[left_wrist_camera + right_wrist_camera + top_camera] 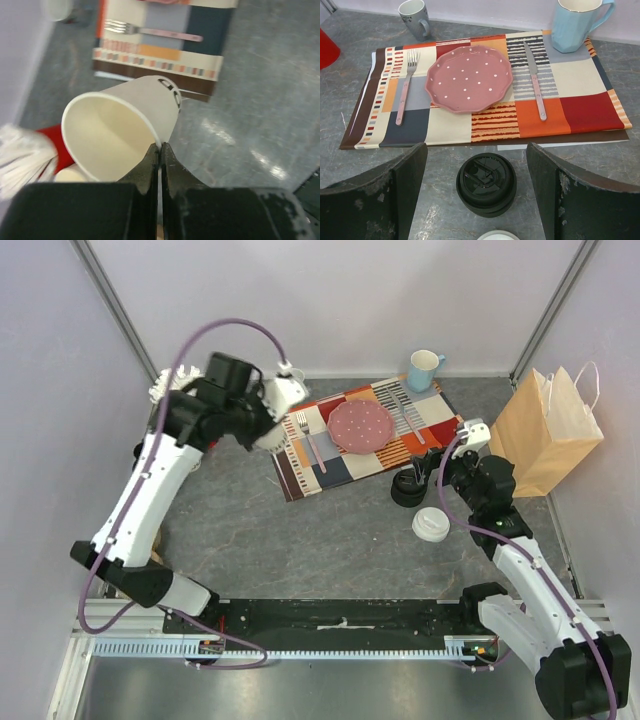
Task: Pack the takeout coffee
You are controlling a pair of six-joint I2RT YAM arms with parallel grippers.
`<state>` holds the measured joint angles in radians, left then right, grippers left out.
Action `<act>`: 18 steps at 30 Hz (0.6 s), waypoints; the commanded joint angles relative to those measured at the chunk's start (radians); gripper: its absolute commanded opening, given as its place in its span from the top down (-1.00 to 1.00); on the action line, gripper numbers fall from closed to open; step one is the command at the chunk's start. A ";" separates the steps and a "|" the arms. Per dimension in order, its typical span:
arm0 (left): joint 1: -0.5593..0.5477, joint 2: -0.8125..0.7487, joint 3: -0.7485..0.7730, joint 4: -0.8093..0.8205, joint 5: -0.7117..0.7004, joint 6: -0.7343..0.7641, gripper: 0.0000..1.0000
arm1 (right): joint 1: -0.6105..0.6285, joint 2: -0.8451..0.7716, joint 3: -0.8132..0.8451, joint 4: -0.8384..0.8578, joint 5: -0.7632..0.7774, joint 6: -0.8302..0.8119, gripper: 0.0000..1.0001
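A stack of black sip lids stands on the grey table just in front of the placemat. My right gripper (pixel 476 150) hangs open over it, one finger on each side, touching nothing. A stack of white lids stands just nearer; only its edge (pixel 497 236) shows in the right wrist view. My left gripper (pixel 160 146) is raised at the left, shut on the rim of a lidless cream paper cup (pixel 120 125) (pixel 272 438) that tilts with its mouth toward the camera.
A brown paper bag (pixel 545 430) stands at the right. The striped placemat (pixel 445 125) carries a pink dotted plate (pixel 469 77), a fork (pixel 405 85) and a knife (pixel 535 82). A blue mug (pixel 575 22) and a grey mug (pixel 415 17) stand behind it. A red holder (pixel 52 145) sits far left.
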<state>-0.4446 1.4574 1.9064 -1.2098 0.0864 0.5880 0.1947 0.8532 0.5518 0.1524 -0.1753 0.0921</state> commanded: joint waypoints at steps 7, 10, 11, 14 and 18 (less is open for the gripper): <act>-0.420 0.008 -0.383 0.194 -0.016 -0.033 0.96 | 0.005 -0.062 0.057 -0.070 0.072 -0.006 -0.77; -0.496 0.004 -0.460 0.295 -0.020 -0.030 0.96 | 0.005 -0.068 0.053 -0.076 0.079 -0.012 -0.77; -0.514 0.009 -0.474 0.312 -0.014 -0.030 0.95 | 0.003 -0.069 0.053 -0.077 0.080 -0.014 -0.77; -0.552 0.055 -0.521 0.345 -0.031 -0.021 0.96 | 0.005 -0.072 0.054 -0.079 0.082 -0.020 -0.77; -0.580 0.107 -0.573 0.395 -0.051 -0.022 0.96 | 0.005 -0.075 0.054 -0.079 0.083 -0.025 -0.77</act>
<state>-0.9997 1.5185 1.3766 -0.9249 0.0669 0.5625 0.1947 0.7990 0.5716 0.0689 -0.1062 0.0811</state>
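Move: The left hand holds the paper cup by its rim; the bare table it is being brought to lies some 12 cm back, 15 cm to the right and about 30 cm below. The fork is roughly 13 cm ahead and 12 cm right. The black lids are level with this hand and about 37 cm right; the white lids stand about 11 cm nearer the base and 6 cm farther right than them. From the right hand, the bare spot is around 13 cm back, 23 cm left and 18 cm down. Down, to the right and back towards the base in one sweep, the left hand brings the cup over the placemat's near left side to the bare table in front of it, sinking some 17 cm. The wrist turns about 30 degrees clockwise on the way while the fingers keep their pinch on the rim; the backward travel stops first and the hand is still easing down at the end. ##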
